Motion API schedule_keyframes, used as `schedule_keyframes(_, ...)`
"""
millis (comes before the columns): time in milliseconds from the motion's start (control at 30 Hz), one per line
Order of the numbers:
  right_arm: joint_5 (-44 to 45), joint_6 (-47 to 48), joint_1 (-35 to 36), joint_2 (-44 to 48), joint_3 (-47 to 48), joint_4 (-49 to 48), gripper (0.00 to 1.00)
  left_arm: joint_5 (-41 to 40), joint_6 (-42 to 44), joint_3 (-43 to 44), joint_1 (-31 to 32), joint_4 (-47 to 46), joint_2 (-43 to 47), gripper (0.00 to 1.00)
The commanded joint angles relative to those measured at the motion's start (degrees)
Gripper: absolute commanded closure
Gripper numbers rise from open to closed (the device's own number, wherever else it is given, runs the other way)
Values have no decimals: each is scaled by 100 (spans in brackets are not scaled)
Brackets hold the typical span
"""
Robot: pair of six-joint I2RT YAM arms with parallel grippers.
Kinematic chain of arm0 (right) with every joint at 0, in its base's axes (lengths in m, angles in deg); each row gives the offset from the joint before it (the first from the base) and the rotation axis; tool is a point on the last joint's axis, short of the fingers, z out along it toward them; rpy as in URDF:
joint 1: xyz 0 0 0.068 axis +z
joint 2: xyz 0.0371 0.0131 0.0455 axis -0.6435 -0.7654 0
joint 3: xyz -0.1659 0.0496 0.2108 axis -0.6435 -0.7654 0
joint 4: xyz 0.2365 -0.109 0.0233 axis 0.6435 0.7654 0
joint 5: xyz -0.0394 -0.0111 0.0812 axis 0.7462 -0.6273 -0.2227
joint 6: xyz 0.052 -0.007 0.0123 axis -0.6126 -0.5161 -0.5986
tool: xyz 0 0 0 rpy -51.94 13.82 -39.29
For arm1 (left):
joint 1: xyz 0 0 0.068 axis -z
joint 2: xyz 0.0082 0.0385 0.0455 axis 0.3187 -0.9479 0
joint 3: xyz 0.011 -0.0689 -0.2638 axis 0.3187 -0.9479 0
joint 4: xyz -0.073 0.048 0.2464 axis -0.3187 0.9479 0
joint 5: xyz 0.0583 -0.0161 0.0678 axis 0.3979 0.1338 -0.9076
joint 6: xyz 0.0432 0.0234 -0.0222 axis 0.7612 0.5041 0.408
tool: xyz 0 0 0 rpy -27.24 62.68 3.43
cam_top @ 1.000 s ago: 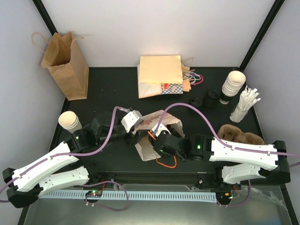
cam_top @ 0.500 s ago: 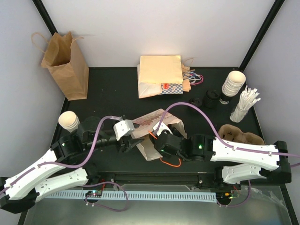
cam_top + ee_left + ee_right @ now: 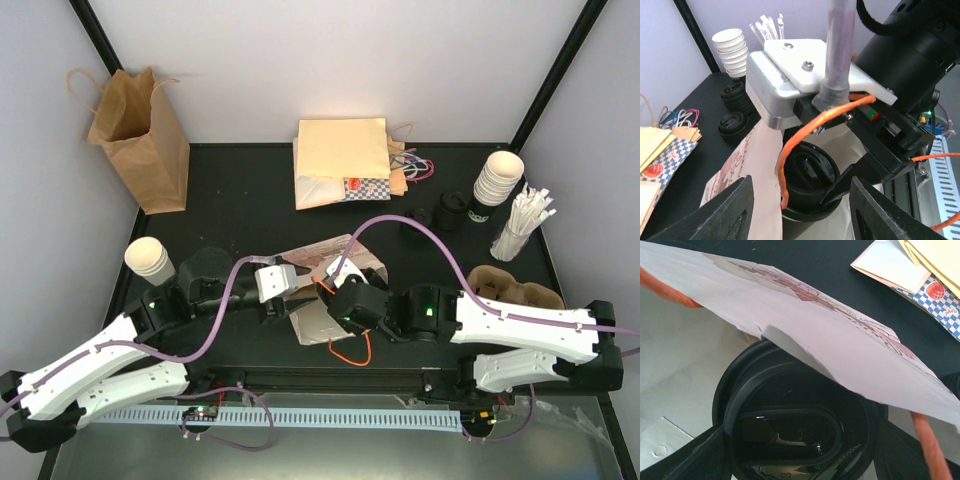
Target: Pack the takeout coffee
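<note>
The takeout coffee [image 3: 812, 182], a cup with a round black lid [image 3: 795, 425], sits in the mouth of a white paper bag [image 3: 315, 325] with orange cord handles. My right gripper [image 3: 338, 300] reaches into the bag and is shut on the cup, a black finger against each side of the lid [image 3: 800, 452]. In the top view that gripper hides the cup. My left gripper [image 3: 278, 298] is at the bag's left side, open [image 3: 802, 210]. Its fingers stand wide apart, one outside the printed bag wall [image 3: 747, 160], the other past the cup.
An upright brown paper bag [image 3: 140, 130] stands back left, and flat bags [image 3: 340, 160] are stacked at the back middle. Back right are stacked lidless cups [image 3: 498, 180], loose black lids [image 3: 450, 212] and white sticks [image 3: 522, 225]. A cardboard carrier [image 3: 510, 288] lies right; more cups [image 3: 148, 258] stand left.
My left gripper has moved slightly nearer, at the bag's left side. The bag shifted a little. My right gripper has stayed on the cup.
</note>
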Motion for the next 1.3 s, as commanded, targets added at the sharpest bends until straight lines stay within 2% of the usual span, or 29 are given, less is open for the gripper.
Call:
schedule_keyframes(0,140,-94,16,4,199,-18,47,329,309,117,28,-481,-178,46)
schedule_keyframes(167,172,-63,16,-35,244,-10,47,402,330,128,28,-623,-381,49)
schedule_keyframes(233,187,-63,17,-35,244,-13,47,364,331,101,28,-694,-414,54)
schedule_keyframes(300,208,-72,16,-28,236,-10,47,295,322,83,29,-746,-424,64)
schedule_keyframes(467,334,-116,12,63,182,7,47,75,272,64,28,-692,-444,96)
schedule_keyframes(500,360,-111,16,93,161,8,47,-9,232,58,28,-661,-439,98)
schedule_keyframes(667,545,-159,16,251,69,-10,47,-372,-149,35,28,-574,-442,98)
schedule_keyframes(767,546,-99,17,338,-15,-101,45,-977,-797,114,13,-478,-531,98)
schedule_keyframes(967,574,-5,26,349,-99,-134,45,-1308,-1568,545,-92,51,-1022,98)
schedule_keyframes(1133,772,-109,15,416,-116,-115,45,-575,-1294,827,-156,394,-1335,98)
schedule_keyframes(1267,915,-221,15,474,-83,-65,45,-231,-956,655,-156,307,-1123,99)
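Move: At the left hand's half-open fingers, the bag's far orange handle hangs about 3 cm to the right and 1 cm ahead, at fingertip height. The lidded coffee cup, held by the right hand in the bag's mouth, lies roughly 10 cm right, level front to back and 10 cm below; the near handle some 9 cm right, 13 back and 6 below. From the right hand, the bag's middle is about 4 cm left, 1 back and 8 below. Easing about 2 cm to the right, the left hand shuts its fingers on the end of the orange handle by the bag's far rim, then draws it some 4 cm forward, sinking about 2 cm as the wrist tips down and turns roughly 10 degrees counter-clockwise. The right hand keeps its grip on the cup, drifting slightly right, forward and up. ##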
